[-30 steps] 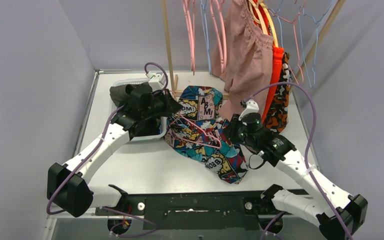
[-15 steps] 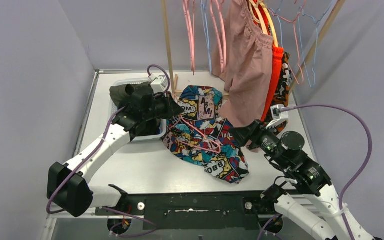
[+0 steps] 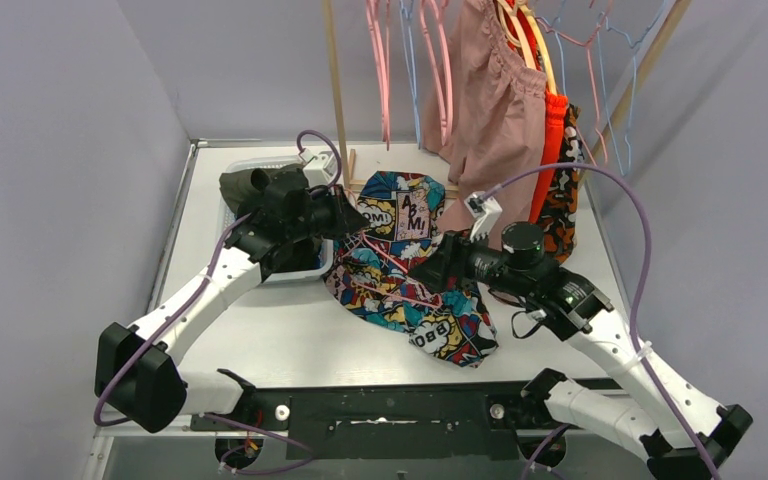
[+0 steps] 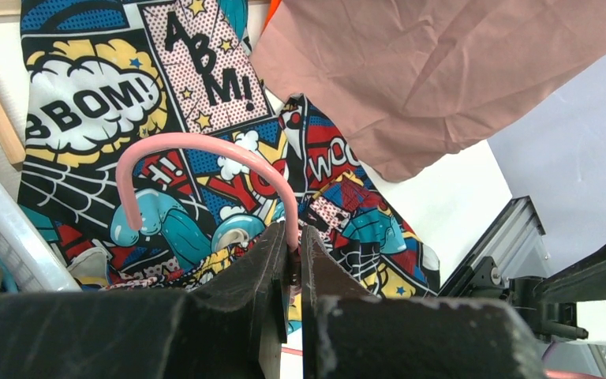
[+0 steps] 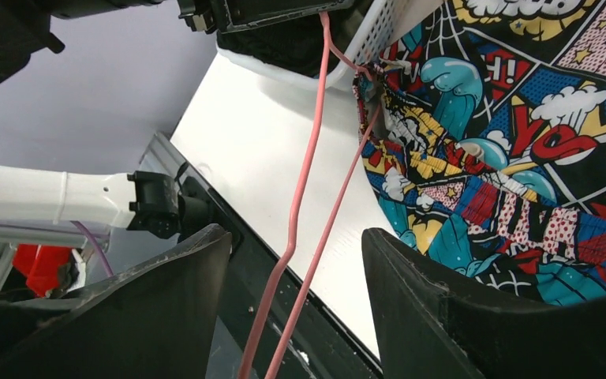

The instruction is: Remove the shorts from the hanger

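Note:
The multicolour comic-print shorts (image 3: 400, 275) lie crumpled on the table, with a thin pink hanger (image 3: 400, 262) held above them. My left gripper (image 3: 352, 222) is shut on the neck of the hanger's pink hook (image 4: 205, 150), at the shorts' top left (image 4: 293, 241). My right gripper (image 3: 430, 272) hovers open over the shorts' middle. In the right wrist view two pink hanger wires (image 5: 304, 229) pass between its fingers (image 5: 296, 237) without touching them. One wire runs up to my left gripper, the other to the shorts' bunched edge (image 5: 379, 95).
Dusty pink shorts (image 3: 490, 130), orange shorts (image 3: 552, 140) and orange-black patterned shorts (image 3: 565, 200) hang from the rack at the back right. Empty hangers (image 3: 380, 60) hang beside a wooden post (image 3: 336, 90). A white basket (image 3: 250, 163) with dark clothes stands under the left arm.
The right gripper let go, drew back to the right, then swung left over the comic-print shorts with its jaws open around the hanger wires. The left gripper kept its hold.

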Tool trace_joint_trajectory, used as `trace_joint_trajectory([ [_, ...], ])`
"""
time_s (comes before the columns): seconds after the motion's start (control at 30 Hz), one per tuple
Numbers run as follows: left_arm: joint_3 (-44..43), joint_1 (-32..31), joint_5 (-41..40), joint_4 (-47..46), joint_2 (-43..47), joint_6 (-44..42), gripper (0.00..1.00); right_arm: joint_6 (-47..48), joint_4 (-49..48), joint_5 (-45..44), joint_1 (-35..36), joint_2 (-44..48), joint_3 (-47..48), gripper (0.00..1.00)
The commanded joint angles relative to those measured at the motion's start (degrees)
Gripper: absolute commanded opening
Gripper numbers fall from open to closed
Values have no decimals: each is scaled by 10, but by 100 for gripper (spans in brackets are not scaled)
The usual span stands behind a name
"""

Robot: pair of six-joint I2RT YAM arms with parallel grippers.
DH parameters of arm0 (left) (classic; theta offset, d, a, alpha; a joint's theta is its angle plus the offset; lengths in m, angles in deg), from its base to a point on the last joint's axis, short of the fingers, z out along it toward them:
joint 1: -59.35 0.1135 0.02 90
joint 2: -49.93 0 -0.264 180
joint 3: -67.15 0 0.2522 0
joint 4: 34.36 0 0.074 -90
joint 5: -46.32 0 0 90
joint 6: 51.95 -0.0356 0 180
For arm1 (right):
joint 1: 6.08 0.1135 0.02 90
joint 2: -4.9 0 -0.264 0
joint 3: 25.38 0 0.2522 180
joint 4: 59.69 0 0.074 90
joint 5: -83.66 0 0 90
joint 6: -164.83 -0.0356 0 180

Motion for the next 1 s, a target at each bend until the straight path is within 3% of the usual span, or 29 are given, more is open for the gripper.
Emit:
trace_joint_trajectory([
  [0.0, -34, -6, 4, 6, -2, -9, 0, 31, 13, -21, 17, -24, 47, 60],
  [0.23, -37, -7, 2, 8, -2, -10, 0, 48, 48, -35, 51, -69, 73, 52],
  [0.43, -38, -10, 4, 10, -4, 1, 0, 64, 80, -120, 105, -116, 109, 49],
  [0.57, -37, -12, 11, 1, -4, 13, 0, 79, 95, -130, 117, -148, 125, 45],
  [0.63, -37, -15, 15, 0, -5, 14, 0, 83, 109, -134, 123, -162, 134, 39],
  [0.7, -37, -16, 16, 1, -4, 14, 0, 86, 114, -145, 124, -166, 137, 21],
  [0.8, -38, -16, 17, 2, -3, 13, 0, 80, 113, -176, 125, -155, 128, 8],
  [0.97, -70, -16, 11, 37, -9, 3, 3, 70, 86, -217, 124, -108, 95, 0],
])
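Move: The pink hanger's free end lies about 5 cm below the open right hand and 2 cm to its left, level with it front to back. The patterned shorts are spread on the table some 15 cm ahead, 3 cm left and 25 cm down; the white basket is about 22 cm ahead, 28 cm left and 22 cm down. From the left hand, which already grips the hook, that free end is about 14 cm back, 11 cm right and 1 cm lower. Right hand sinks about 5 cm, drifting left and rolling some 20 degrees, then pinches the hanger's free end. ##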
